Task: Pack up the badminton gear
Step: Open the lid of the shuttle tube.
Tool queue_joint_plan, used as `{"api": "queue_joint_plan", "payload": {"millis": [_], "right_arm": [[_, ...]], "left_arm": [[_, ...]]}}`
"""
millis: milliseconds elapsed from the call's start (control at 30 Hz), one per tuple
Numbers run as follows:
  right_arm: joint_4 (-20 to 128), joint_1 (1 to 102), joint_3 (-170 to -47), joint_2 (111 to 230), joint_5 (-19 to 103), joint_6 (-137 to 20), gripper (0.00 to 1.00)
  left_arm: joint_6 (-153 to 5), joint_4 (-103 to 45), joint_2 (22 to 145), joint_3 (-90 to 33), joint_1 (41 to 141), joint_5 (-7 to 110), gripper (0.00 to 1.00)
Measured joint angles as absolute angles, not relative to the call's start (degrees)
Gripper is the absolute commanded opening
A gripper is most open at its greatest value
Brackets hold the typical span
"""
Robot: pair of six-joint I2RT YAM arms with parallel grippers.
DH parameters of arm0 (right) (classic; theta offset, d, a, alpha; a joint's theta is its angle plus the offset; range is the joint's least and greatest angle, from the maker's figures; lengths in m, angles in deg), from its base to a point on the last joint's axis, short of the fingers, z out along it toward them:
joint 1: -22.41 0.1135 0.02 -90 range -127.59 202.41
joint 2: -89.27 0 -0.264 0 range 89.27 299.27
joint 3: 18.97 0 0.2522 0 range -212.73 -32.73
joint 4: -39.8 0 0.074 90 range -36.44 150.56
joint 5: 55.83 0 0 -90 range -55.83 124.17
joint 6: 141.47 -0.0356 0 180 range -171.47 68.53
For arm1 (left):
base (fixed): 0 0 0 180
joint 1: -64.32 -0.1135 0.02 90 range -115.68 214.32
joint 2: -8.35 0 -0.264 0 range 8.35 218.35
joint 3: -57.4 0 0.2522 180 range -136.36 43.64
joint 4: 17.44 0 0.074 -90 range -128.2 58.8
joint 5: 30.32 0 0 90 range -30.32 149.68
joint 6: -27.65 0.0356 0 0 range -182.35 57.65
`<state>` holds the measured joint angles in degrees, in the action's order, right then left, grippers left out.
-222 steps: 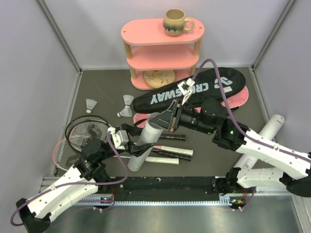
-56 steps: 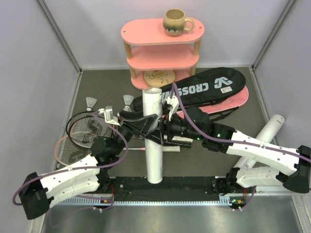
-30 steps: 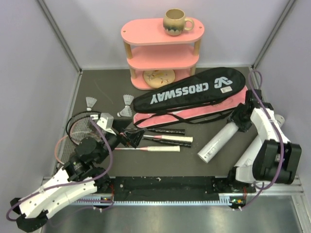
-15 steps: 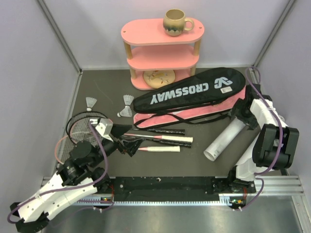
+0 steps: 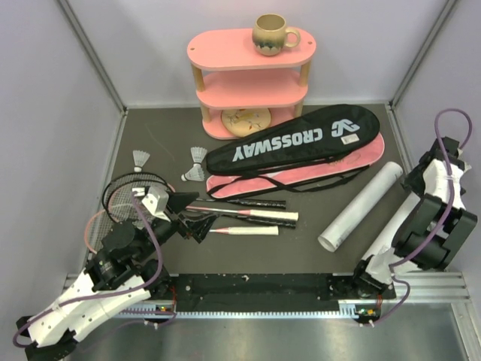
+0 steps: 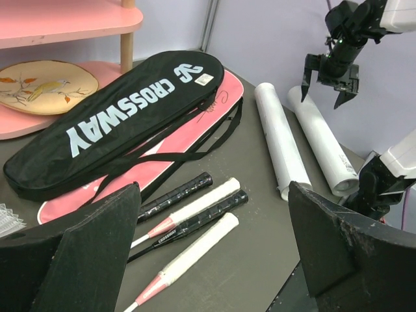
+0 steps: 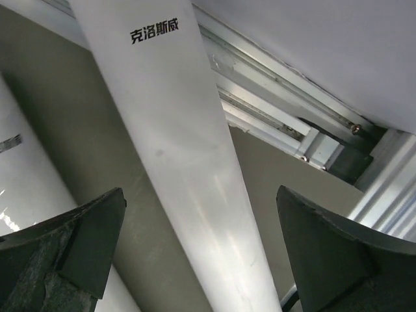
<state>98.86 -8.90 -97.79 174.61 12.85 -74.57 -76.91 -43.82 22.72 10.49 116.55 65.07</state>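
Observation:
The black CROSSWAY bag point(image 5: 297, 143) lies across the pink bag point(image 5: 316, 175) at the back. Racket handles point(image 5: 259, 217) lie mid-table, their heads point(image 5: 128, 201) at the left. Near the heads are two shuttlecocks point(image 5: 197, 156). One white tube point(image 5: 361, 207) lies free at the right. A second tube point(image 7: 175, 130) runs beside it under my right arm. My right gripper point(image 5: 415, 180) hangs open over that second tube's far end, jaws either side and not touching. My left gripper point(image 6: 213, 188) is open and empty above the white handles point(image 6: 195, 250).
A pink three-tier shelf point(image 5: 252, 83) stands at the back with a beige mug point(image 5: 270, 34) on top and a patterned plate point(image 5: 246, 119) at the bottom. Walls close the sides; an aluminium rail point(image 7: 292, 123) runs by the right tube.
My right gripper opened and let go of the white tube, which now lies flat on the table. That arm then swung to the far right. The left gripper moved slightly to the left.

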Motion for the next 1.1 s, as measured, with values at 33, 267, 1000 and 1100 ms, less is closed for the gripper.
{"api": "queue_joint_plan", "payload": {"millis": [33, 267, 1000, 1100], "right_arm": [[98.3, -9.5, -97.8, 176.0, 13.4, -74.2, 0.95], [94.5, -10.9, -99.6, 188.3, 18.5, -71.1, 0.9], [86.4, -7.8, -94.2, 172.6, 19.9, -67.6, 0.44], [85.5, -1.7, -94.4, 163.5, 18.1, -65.6, 0.37]], "left_arm": [[-76.9, -43.8, 22.7, 10.5, 116.5, 65.1, 0.99], [-77.0, -43.8, 23.2, 10.5, 116.5, 64.8, 0.99], [-78.6, -43.7, 27.0, 10.5, 116.5, 63.5, 0.98], [-79.2, -43.3, 27.9, 10.1, 116.5, 63.8, 0.98]]}}
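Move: The closed shuttle tube lies under my open right hand: its middle is about 7 cm below, some 3 cm back and 4 cm to the left, and its far end runs out forward and to the right. The loose white tube's middle is roughly 20 cm to the left and 1 cm ahead, the pink bag's about 42 cm left and 15 cm ahead. From my left hand the shuttle tube is about 70 cm right, 6 cm ahead and 27 cm below. I drop my right hand about 7 cm, easing some 3 cm forward, so the open fingers straddle the shuttle tube towards its far end, and close them round it. With that grip I lift quickly, about 13 cm up, drawing a little left and forward while the wrist swings the fingertips forward and turns slightly counter-clockwise. ##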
